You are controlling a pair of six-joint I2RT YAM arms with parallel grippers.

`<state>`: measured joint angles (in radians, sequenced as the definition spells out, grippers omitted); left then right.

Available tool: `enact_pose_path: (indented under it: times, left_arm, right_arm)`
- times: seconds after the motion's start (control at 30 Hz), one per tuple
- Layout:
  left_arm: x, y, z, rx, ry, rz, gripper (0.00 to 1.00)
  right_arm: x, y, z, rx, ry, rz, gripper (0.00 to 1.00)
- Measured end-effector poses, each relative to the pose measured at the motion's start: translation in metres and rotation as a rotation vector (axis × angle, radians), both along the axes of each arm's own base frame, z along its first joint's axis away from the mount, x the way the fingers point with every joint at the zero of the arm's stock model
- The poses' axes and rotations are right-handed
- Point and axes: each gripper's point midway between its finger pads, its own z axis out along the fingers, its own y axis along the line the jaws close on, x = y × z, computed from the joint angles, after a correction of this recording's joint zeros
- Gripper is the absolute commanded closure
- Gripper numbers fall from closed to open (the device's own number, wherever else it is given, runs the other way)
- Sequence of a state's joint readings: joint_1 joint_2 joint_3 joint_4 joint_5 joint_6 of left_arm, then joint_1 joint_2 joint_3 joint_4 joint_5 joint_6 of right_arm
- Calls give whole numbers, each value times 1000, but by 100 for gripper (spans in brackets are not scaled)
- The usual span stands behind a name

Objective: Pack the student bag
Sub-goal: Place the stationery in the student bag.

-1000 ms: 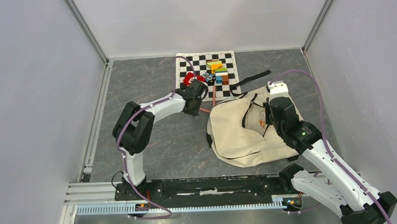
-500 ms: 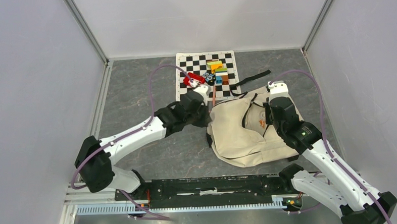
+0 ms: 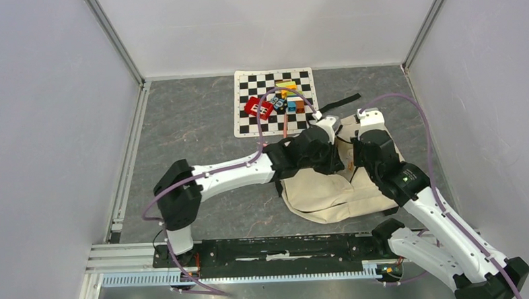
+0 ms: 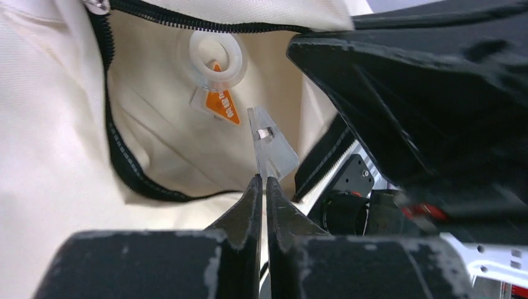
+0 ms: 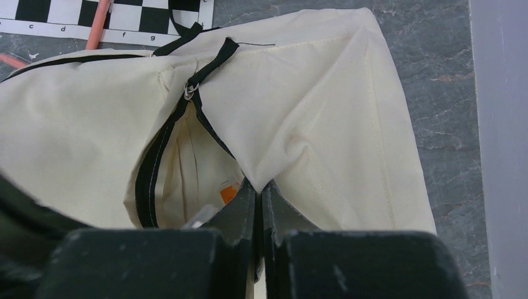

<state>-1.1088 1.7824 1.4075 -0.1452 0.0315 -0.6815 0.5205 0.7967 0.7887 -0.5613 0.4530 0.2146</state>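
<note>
The student bag [image 3: 317, 181] lies cream and soft at centre right, its black zipper [image 4: 118, 149] open. My right gripper [image 5: 258, 185] is shut on a fold of the bag's fabric [image 5: 292, 124] beside the opening and holds it up. My left gripper [image 4: 262, 179] hangs over the opening, shut on a small clear plastic piece [image 4: 271, 146] that sticks out past its tips. Inside the bag lies a clear ring with an orange tag [image 4: 219, 75]. In the top view the left gripper [image 3: 338, 146] and the right gripper [image 3: 356, 152] are close together over the bag.
A checkerboard mat [image 3: 247, 120] lies behind the bag with coloured blocks [image 3: 291, 98] and a red item [image 3: 258, 107]. An orange pencil [image 3: 286, 125] lies at the mat's edge. A black strap [image 3: 337, 106] trails from the bag. Grey walls enclose the table.
My left arm has swung right from the mat's near edge to over the bag's opening, and its jaws have closed. The right arm has stayed put, holding the fabric.
</note>
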Motion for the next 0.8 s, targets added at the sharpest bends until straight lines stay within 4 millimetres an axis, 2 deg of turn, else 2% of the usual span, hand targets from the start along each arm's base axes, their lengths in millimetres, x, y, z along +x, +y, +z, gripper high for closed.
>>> enact_pose_path:
  times: [0.13,0.23,0.43,0.6,0.8]
  left_arm:
    - [3,-16,-22,21,24,-1,92]
    - [5,-21,-34,38,40,2,85]
    - [6,-27,-45,51,54,0,54]
    - [7,-29,-44,48,47,0,39]
    - [16,-15,-43,98,-6,47,12]
  right_arm:
    - [-1,-1,3,4,-11,0,100]
    - [-1,-1,4,7,-16,0,100]
    - [-2,-1,6,9,-21,0,100]
    - [-2,-2,7,11,-27,-2,100]
    - [-2,-6,8,-4,-33,-18,100]
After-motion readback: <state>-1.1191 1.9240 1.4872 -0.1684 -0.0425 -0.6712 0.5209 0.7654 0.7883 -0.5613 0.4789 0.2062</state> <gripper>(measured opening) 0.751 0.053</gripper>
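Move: The small clear-and-blue stationery piece is still in the left fingers, above the open student bag. Its landing spot inside lies about 4 cm ahead, 2 cm right and 12 cm below that hand. The orange triangle is some 6 cm ahead and 3 right, the tape roll 8 ahead and 4 right, both 12 below. The pinched bag rim is 4 cm right, 1 ahead, about level. From the right hand the spot is about 4 cm ahead, 3 left and 12 below. The clear-and-blue piece is lowered about 4.5 cm into the bag's opening by the left hand, which drifts some 3 cm to the right as it sinks. The left fingers then open wide and let go, staying low and easing a little forward and back to the left. The right hand keeps its pinch on the bag rim, almost still. ##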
